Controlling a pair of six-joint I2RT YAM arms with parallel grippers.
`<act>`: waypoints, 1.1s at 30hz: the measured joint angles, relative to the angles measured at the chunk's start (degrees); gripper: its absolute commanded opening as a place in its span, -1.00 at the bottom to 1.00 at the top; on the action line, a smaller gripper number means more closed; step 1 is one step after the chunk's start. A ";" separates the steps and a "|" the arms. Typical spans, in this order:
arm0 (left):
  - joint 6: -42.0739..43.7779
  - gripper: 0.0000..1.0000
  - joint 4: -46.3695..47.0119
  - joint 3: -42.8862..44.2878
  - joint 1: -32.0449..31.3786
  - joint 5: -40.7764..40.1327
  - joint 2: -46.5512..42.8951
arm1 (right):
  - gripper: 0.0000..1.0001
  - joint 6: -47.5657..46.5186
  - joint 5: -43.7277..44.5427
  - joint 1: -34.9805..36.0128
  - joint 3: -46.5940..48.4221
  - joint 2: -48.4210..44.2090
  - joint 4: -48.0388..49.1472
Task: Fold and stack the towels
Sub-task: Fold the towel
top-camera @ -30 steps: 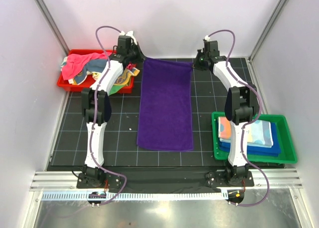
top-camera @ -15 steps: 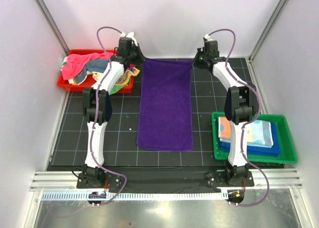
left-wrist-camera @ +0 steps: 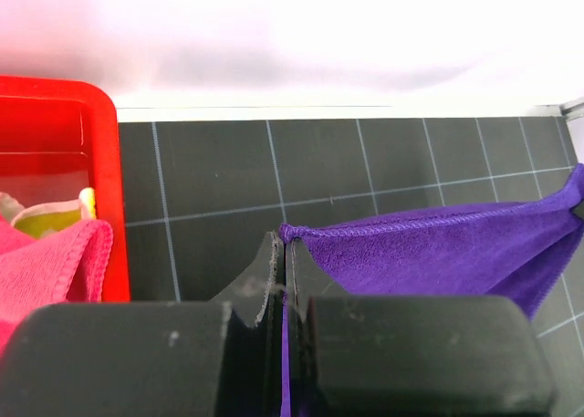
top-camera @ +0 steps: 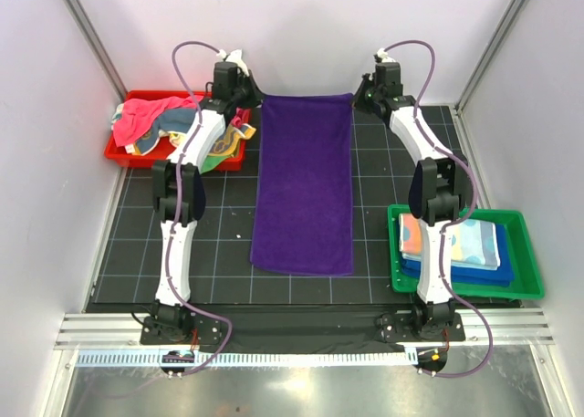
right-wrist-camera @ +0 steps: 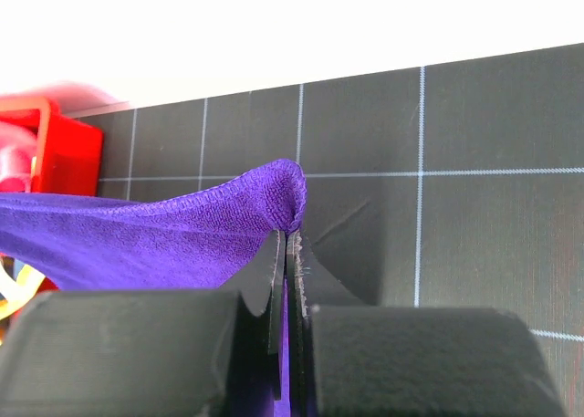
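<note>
A purple towel [top-camera: 304, 184] lies lengthwise down the middle of the black mat, its far edge lifted off the surface. My left gripper [left-wrist-camera: 286, 239] is shut on the towel's far left corner [left-wrist-camera: 294, 232], seen from above at the left gripper [top-camera: 248, 96]. My right gripper [right-wrist-camera: 288, 239] is shut on the far right corner [right-wrist-camera: 287, 193], and stands at the right gripper [top-camera: 359, 96] in the top view. The purple towel [left-wrist-camera: 438, 244] stretches taut between them. More crumpled towels [top-camera: 155, 120], pink and others, fill the red tray [top-camera: 123, 152]. Folded towels [top-camera: 461, 244] sit stacked in the green tray [top-camera: 525, 253].
The red tray stands at the back left close to my left arm; its wall [left-wrist-camera: 105, 180] shows beside the left jaws. The green tray is at the right front beside my right arm's base. White walls enclose the mat on three sides.
Both grippers have moved toward the back wall and risen, pulling the purple towel's far edge with them and stretching the towel longer.
</note>
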 measured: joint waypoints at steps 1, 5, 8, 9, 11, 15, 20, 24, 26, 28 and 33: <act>-0.02 -1.00 0.22 0.42 0.00 0.00 0.68 | -0.98 0.00 0.20 0.00 0.46 0.46 -0.02; -0.20 -1.00 0.74 2.91 0.11 0.00 3.72 | -0.98 -0.04 0.70 0.00 3.45 3.13 -0.33; -0.28 -1.00 0.90 3.76 0.31 -0.02 5.07 | -0.98 -0.15 1.05 0.00 4.50 4.48 -0.76; -0.28 -1.00 1.05 3.93 0.33 -0.02 5.35 | -0.98 -0.17 1.16 0.00 4.83 4.81 -0.85; -0.35 -1.00 1.36 4.42 0.37 0.00 5.77 | -0.98 -0.20 1.22 0.00 5.49 5.38 -0.85; -0.57 -1.00 2.47 4.46 0.42 0.63 5.86 | -0.98 -0.20 1.40 0.00 5.46 5.44 -0.76; -0.85 -1.00 5.75 -0.76 0.52 2.97 3.76 | -0.98 -0.17 1.44 0.00 0.52 3.82 0.57; -1.66 -1.00 7.63 -8.83 0.55 4.46 -0.11 | -0.98 0.11 1.33 0.00 -6.34 0.70 0.90; -1.92 -1.00 8.41 -12.41 0.52 5.07 -2.16 | -0.98 0.55 1.14 0.00 -10.47 -1.77 1.20; -2.08 -1.00 9.35 -16.11 0.52 5.49 -4.46 | -0.98 1.25 0.76 0.02 -14.75 -4.76 2.34; -2.43 -1.00 11.54 -26.32 0.39 6.03 -12.02 | -0.98 2.75 0.07 0.37 -25.00 -13.62 5.16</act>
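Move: The purple towel hangs by its far corners from both grippers. Its near left corner lies on the table about 49 cm back from the left gripper, 2 cm to its left and some 18 cm lower; the near right corner is about 49 cm back, 2 cm left and 17 cm below the right gripper. The red bin's middle sits 23 cm left, 7 cm back and 15 cm below the left gripper, the green bin's 44 cm back, 26 cm right and 15 cm below the right gripper. Keep both grippers shut on the towel's far corners and ease them forward and down about 2 cm. Then draw both back over the towel towards its near edge, 7 cm with the left and a little over 8 with the right, sinking further at first; let the right rise slightly at the end. Tip the fingers down only a few degrees. ##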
